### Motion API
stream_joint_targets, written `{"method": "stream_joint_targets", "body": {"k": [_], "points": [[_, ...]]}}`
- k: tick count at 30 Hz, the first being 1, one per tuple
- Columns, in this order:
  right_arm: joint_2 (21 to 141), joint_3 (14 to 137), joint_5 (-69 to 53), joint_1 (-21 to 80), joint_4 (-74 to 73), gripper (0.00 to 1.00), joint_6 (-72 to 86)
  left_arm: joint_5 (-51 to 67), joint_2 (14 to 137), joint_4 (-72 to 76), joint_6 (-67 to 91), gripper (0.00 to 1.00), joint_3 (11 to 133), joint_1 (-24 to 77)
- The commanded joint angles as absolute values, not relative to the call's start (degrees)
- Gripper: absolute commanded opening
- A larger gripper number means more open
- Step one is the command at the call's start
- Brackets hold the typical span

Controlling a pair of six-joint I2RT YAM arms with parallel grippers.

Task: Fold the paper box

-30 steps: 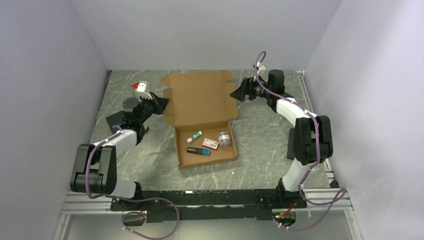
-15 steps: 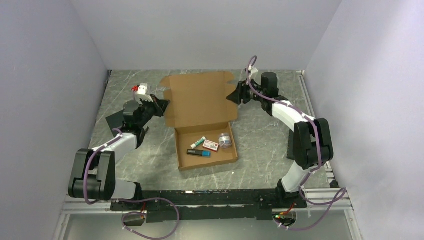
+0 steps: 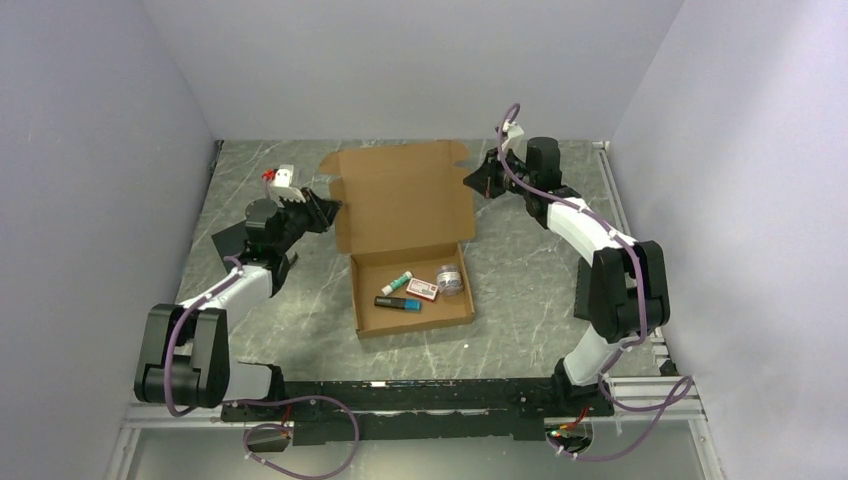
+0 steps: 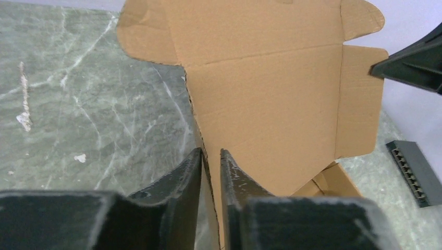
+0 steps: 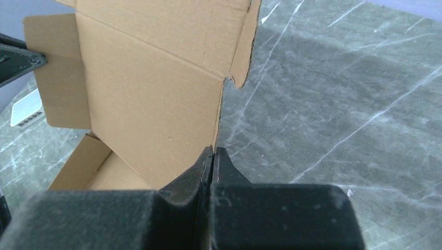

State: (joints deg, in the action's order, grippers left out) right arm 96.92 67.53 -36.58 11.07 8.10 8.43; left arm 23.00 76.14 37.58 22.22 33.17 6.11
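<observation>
The paper box (image 3: 404, 205) is brown cardboard, its lid standing up behind a shallow tray (image 3: 365, 300). At the lid's left edge sits my left gripper (image 3: 333, 209). In the left wrist view its jaws (image 4: 211, 152) stand slightly apart around that edge of the paper box (image 4: 271, 104), with a gap on the inner side. My right gripper (image 3: 470, 186) is at the lid's right edge. In the right wrist view it (image 5: 213, 149) is shut on the bottom of that edge of the paper box (image 5: 151, 104).
Inside the tray lie a white tube (image 3: 397, 282), a dark marker (image 3: 397, 303), a small card (image 3: 421, 290) and a round jar (image 3: 449, 279). A black pad (image 3: 226, 241) lies on the marble table (image 3: 520, 290) behind the left arm. Walls close in on three sides.
My right gripper closed on the lid's right edge. The left gripper's jaws, shut on the left edge before, have eased slightly apart.
</observation>
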Motion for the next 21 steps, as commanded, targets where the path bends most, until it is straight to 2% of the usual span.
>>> {"method": "stream_joint_targets", "body": {"k": [1, 13, 21], "points": [[92.1, 66.9, -34.5, 10.8, 10.8, 0.0, 5.5, 25.0, 74.1, 33.7, 25.5, 0.28, 37.4, 6.4], [89.3, 63.9, -38.0, 9.4, 14.1, 0.0, 1.0, 34.9, 77.2, 30.1, 35.6, 0.62, 41.1, 2.8], [87.6, 60.5, -41.3, 8.5, 16.4, 0.0, 1.2, 35.0, 74.3, 24.0, 34.4, 0.75, 42.0, 0.8]]}}
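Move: The left hand, its fingers barely parted, is at the outer edge of the lid's left side flap, whose middle lies about 2 cm to its right, 1 cm back and 2 cm below. The box tray is some 16 cm right, 12 back and 15 below, the glue stick about 13 right, 11 back and 15 below. The right hand pinches the lid's right side flap, its middle 2 cm left, 2 back and 2 below; from it the tray is about 13 cm left, 18 back and 15 below. Up about 2 cm with a drift to the right, then back left and slightly down, the left hand spreads its fingers from barely parted to about three quarters open astride the left side flap's edge, tipping down and rolling left side down, each some 10 degrees. Meanwhile the right hand keeps its pinch on the right side flap, lifts roughly 2 cm, then draws right and slightly back, tilting its fingers up. ##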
